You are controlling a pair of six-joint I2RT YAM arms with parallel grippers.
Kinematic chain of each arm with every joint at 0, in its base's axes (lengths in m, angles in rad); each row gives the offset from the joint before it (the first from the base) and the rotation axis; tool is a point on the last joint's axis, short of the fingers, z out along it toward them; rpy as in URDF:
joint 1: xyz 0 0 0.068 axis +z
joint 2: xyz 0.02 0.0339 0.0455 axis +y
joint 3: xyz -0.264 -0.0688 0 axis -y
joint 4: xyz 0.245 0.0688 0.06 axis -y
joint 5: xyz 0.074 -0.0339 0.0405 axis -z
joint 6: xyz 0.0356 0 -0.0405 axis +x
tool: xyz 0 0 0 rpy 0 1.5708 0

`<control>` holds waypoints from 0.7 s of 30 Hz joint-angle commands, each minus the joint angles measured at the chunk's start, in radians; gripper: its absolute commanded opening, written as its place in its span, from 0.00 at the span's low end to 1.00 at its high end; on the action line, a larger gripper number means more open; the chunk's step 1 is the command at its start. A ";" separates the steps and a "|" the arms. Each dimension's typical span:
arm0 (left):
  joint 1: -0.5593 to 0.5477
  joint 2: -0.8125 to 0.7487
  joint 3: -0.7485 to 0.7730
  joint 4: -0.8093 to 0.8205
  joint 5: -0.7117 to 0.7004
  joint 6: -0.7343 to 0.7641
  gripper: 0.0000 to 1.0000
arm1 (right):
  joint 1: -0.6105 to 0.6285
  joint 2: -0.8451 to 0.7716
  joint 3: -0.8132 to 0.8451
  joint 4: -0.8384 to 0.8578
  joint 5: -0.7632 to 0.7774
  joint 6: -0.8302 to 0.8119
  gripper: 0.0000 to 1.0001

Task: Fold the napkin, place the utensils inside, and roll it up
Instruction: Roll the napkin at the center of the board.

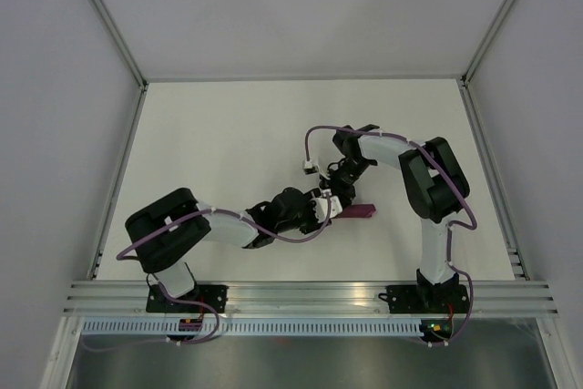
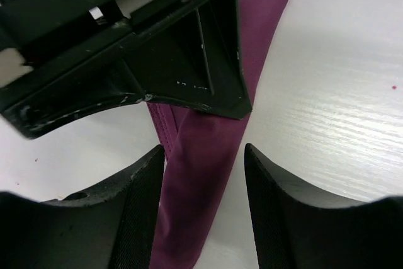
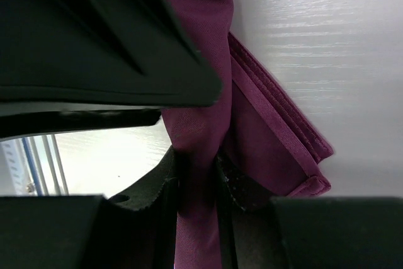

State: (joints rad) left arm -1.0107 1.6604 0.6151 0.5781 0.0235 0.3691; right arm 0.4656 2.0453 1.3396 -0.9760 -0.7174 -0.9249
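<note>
The napkin (image 1: 359, 212) lies as a narrow plum-purple roll on the white table, right of centre. My right gripper (image 3: 196, 155) is shut on one fold of it, and the hemmed, layered end (image 3: 271, 137) lies just beside that grip. My left gripper (image 2: 204, 149) is open and straddles the roll (image 2: 189, 218); the cloth lies close to its left finger, with a gap to the right finger. Both grippers meet over the roll in the top view, the left (image 1: 321, 210) and the right (image 1: 342, 196). The utensils are hidden.
The right gripper's black finger (image 2: 189, 61) crosses just above my left fingertips, very close. White table (image 1: 228, 134) stretches on all sides, bounded by grey walls and an aluminium rail (image 1: 310, 293) at the near edge.
</note>
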 commanded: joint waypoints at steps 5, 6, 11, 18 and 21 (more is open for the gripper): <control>-0.006 0.113 0.078 0.039 -0.053 0.113 0.59 | -0.004 0.141 -0.056 0.011 0.230 -0.037 0.11; -0.006 0.119 0.081 0.028 -0.051 0.114 0.59 | -0.002 0.142 -0.054 0.010 0.230 -0.037 0.11; -0.014 0.156 0.109 -0.032 -0.034 0.119 0.55 | -0.012 0.150 -0.042 0.003 0.230 -0.037 0.11; -0.017 0.200 0.173 -0.187 0.021 0.093 0.21 | -0.016 0.161 -0.030 0.000 0.225 -0.034 0.11; -0.019 0.217 0.198 -0.256 0.038 0.071 0.04 | -0.016 0.156 -0.022 0.011 0.226 -0.019 0.18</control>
State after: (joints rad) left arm -1.0367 1.8072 0.7773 0.4377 0.0536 0.4515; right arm 0.4278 2.0926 1.3758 -1.0901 -0.7174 -0.9089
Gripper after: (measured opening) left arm 0.120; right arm 0.302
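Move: The rolled napkin's middle lies right under the left hand's open fingers, about 4 cm down and 1 cm back. The right fingers, pinching the same strip, are some 4 cm to the left hand's right and 3 cm below; the hemmed corner lies about 3 cm ahead and 2 cm left, on the table. From the right hand, the napkin's middle is about 4 cm left and 1 cm back, level. The napkin strip, still pinched by the right hand, is taken by the left just beside it: the left hand sinks nearly 3 cm over the strip, then slides about as far to the right while its fingers close and pinch the cloth. The right hand keeps its grip and eases some 2 cm right and 1 cm back, with a slight wrist tilt. ##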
